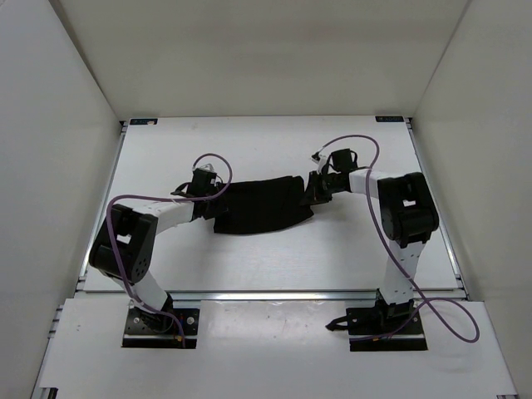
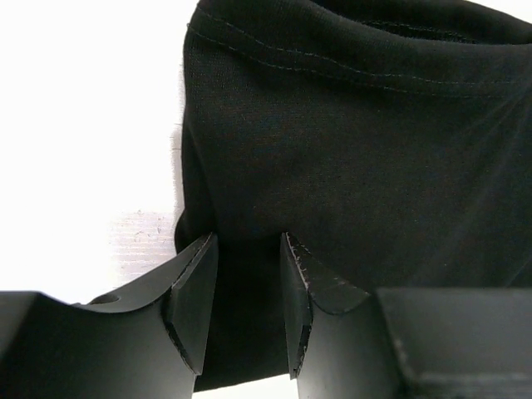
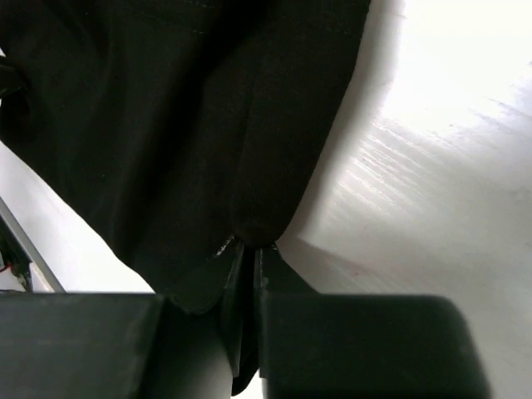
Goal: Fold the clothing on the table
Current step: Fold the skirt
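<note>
The black clothing (image 1: 262, 206) lies as a flattened band across the middle of the white table (image 1: 249, 141). My left gripper (image 1: 214, 211) is at its left end. In the left wrist view, this gripper (image 2: 248, 243) is open, its jaws apart over the clothing (image 2: 357, 150) near its side edge, with fabric lying in the gap. At the right end is my right gripper (image 1: 314, 195). The right wrist view shows this gripper (image 3: 252, 247) shut on a pinched fold of the clothing (image 3: 166, 125), which bunches just above the tips.
White walls (image 1: 50, 125) enclose the table on the left, right and back. Metal rails (image 1: 274, 293) run along its edges. Purple cables (image 1: 370, 150) loop over both arms. Bare tabletop (image 3: 432, 166) shows beside the right gripper.
</note>
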Motion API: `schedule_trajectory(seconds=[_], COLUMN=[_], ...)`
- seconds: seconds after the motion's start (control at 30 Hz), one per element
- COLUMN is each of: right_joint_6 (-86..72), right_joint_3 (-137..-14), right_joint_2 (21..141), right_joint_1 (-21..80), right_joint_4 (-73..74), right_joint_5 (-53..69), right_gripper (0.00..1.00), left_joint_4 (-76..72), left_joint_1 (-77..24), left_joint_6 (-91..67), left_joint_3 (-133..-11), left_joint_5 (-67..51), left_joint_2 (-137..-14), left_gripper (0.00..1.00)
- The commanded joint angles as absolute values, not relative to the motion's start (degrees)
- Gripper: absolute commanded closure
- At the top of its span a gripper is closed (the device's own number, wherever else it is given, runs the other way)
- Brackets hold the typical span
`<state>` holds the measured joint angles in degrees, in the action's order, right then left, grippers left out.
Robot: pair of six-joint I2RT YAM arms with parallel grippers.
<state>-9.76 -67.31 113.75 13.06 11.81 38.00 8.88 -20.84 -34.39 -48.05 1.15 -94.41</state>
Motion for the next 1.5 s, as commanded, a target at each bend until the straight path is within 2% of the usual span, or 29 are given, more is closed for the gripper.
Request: schedule_trajectory(seconds=[0.0,0.2,0.3,0.47,0.57,0.67,0.83,1.03,1.47], right_joint_6=[-7.21,-5.45,-3.88,-1.23,-1.14,-0.97,-0.79,-0.79,-2.81], right_joint_3=[-67.58,-71.54,-73.47,-76.38,-76.38,-78.39,-88.13,-98.16,-99.14], right_joint_2=[116.98,115.5,112.95,109.26,106.19,104.59,105.03,108.19,118.03], right_joint_1=[14.32,11.17,8.0,1.42,0.36,1.4,7.2,15.99,27.51], right_joint_4=[16.43,21.79,24.86,29.88,30.23,31.28,36.64,39.29,37.09], right_joint_5=[33.49,31.38,29.45,28.21,28.83,28.22,28.04,27.86,27.77], right_gripper=[1.0,1.0,1.0,1.0,1.0,1.0,1.0,1.0,1.0], left_joint_4=[9.85,10.46,8.97,7.56,6.94,8.52,10.72,10.9,8.88], left_joint_1=[-21.09,-21.88,-22.67,-23.56,-25.22,-27.85,-29.97,-29.89,-27.16], left_joint_6=[-35.68,-37.09,-38.05,-39.02,-39.11,-38.59,-38.49,-38.85,-39.55], left_joint_3=[-47.73,-50.0,-50.98,-53.61,-56.5,-61.33,-69.16,-72.33,-68.56], left_joint_5=[0.35,-1.05,-2.72,-5.09,-6.41,-6.15,-6.68,-8.43,-14.67], left_joint_2=[-95.97,-98.96,-100.36,-103.88,-106.25,-109.59,-116.27,-118.74,-115.58], left_gripper=[0.54,0.57,0.62,0.78,0.92,0.99,1.0,0.99,0.96])
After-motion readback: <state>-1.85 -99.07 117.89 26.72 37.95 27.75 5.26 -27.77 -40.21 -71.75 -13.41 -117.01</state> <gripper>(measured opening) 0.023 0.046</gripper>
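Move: The left hand sits at the skirt's left edge, its half-open fingers over the cloth there; that edge lies about 1 cm to its left and 1 cm lower. The skirt's far-left corner is some 6 cm ahead and 2 cm left of this hand. The right hand already pinches the skirt's right edge; the left edge it is folded towards lies roughly 22 cm to its left and 1 cm back, while the far-right corner stands 5 cm ahead and 2 cm left. Still pinching the skirt's right edge, the right hand first drags it about 11 cm to the right along the table, then lifts it some 15 cm, swings it back left over the cloth towards the left hand and starts lowering. The left hand follows low, some 13 cm right and a little forward, its fingers shutting on the left edge. ##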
